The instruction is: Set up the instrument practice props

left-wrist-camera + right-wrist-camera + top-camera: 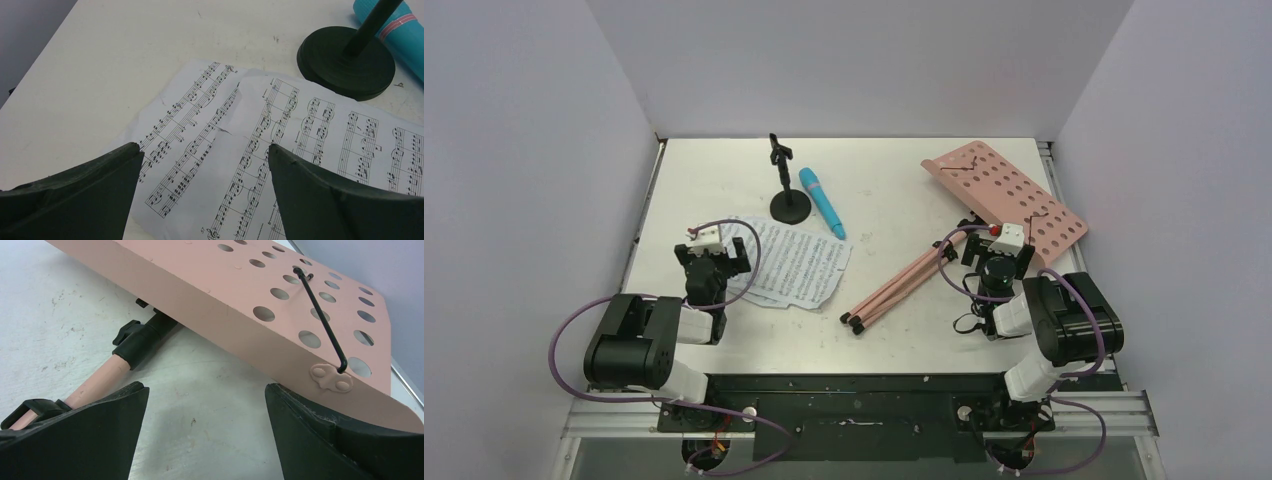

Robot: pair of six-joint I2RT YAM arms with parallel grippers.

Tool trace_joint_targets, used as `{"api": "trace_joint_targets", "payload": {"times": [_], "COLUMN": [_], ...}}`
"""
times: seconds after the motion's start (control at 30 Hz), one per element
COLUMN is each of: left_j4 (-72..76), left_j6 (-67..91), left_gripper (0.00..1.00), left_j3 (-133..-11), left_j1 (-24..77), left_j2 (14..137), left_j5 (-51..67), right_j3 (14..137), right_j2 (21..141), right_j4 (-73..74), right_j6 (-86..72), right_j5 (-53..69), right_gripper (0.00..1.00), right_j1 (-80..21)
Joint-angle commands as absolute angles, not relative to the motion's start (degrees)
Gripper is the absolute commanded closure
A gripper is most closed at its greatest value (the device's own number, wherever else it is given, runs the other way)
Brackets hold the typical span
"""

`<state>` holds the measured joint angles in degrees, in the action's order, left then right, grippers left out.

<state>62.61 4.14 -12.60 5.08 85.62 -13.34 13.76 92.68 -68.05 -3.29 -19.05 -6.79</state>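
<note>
The pink perforated music stand lies flat at the back right, its folded tripod legs pointing toward the table's middle. White sheet-music pages lie left of centre. The blue microphone lies beside the small black mic stand, which is upright. My left gripper hovers open over the pages, with the mic stand's base and the microphone beyond. My right gripper stands open over bare table, just short of the stand's tray and pole.
White walls close in the table at the back and on both sides. A metal rail runs along the right edge near the pink tray. Both arm bases sit at the near edge.
</note>
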Motion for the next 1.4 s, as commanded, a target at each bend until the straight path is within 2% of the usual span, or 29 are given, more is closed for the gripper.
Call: {"api": "trace_joint_targets", "payload": {"times": [0.0,0.47,0.57,0.63,0.7,0.83,0.9,1.0,1.17,1.3,1.37], "left_j4": [64.5,64.6,57.4,44.2,32.9,17.1,8.1,4.3,-3.9,-5.7,-6.2], "left_j6": [3.4,4.1,4.3,7.8,11.3,19.5,18.7,26.0,38.0,37.5,37.5], "left_gripper": [0.04,0.04,0.04,0.04,0.04,0.04,0.04,0.04,0.04,0.04,0.04], "left_j3": [-13.9,-13.8,-14.3,-17.8,-22.1,-28.9,-31.9,-31.5,-29.2,-31.5,-33.0], "left_j1": [4.8,4.9,7.7,9.0,9.1,8.9,8.9,8.8,6.0,2.9,2.7], "left_j2": [84.1,83.7,77.1,68.1,62.7,56.8,54.1,49.9,43.5,47.1,52.1], "left_j5": [-12.2,-14.5,-23.5,-28.3,-28.3,-24.8,-18.2,-16.7,-13.8,-2.8,1.4], "right_j3": [14.2,14.5,20.9,25.5,27.5,27.9,29.7,32.9,30.4,29.8,29.0], "right_j2": [92.6,91.6,83.8,79.6,75.4,66.2,62.6,58.4,50.9,45.4,43.3], "right_j4": [-70.6,-70.2,-52.6,-41.3,-34.5,-26.3,-18.9,-6.1,-1.2,8.1,8.1], "right_j6": [-3.8,-3.1,-3.6,-7.4,-10.5,-16.5,-21.8,-29.1,-31.7,-40.1,-38.4], "right_j5": [-18.9,-19.7,-23.5,-24.3,-23.6,-23.1,-26.2,-31.6,-33.9,-40.2,-38.6], "right_gripper": [0.1,0.1,0.1,0.1,0.1,0.1,0.1,0.1,0.1,0.1,0.1], "right_j1": [-6.8,-7.2,-9.0,-9.1,-9.0,-8.8,-8.7,-7.9,-7.3,-7.2,-7.2]}}
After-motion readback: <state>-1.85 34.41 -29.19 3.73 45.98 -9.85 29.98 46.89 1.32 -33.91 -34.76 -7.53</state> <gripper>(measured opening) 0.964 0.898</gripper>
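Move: The sheet music's middle is about 13 cm to the left hand's right, level with it and some 8 cm below. From that same hand, the round base of the mic stand is 13 cm ahead and 14 cm right, and the blue microphone 14 cm ahead and 22 cm right. From the right hand, the pink music-stand desk is centred about 13 cm ahead, 4 cm right and slightly lower. The folded legs' middle is 16 cm to its left and 3 cm back. Upward, after a short rest, both open and empty hands lift: the right about 12 cm beside the music-stand desk, edging forward at first, then back and a little right away from it at that height, left side rolling up and swinging clockwise. The left climbs some 15 cm, then sinks by a third and draws back from the mic stand, rolling left side down about 30 degrees. ##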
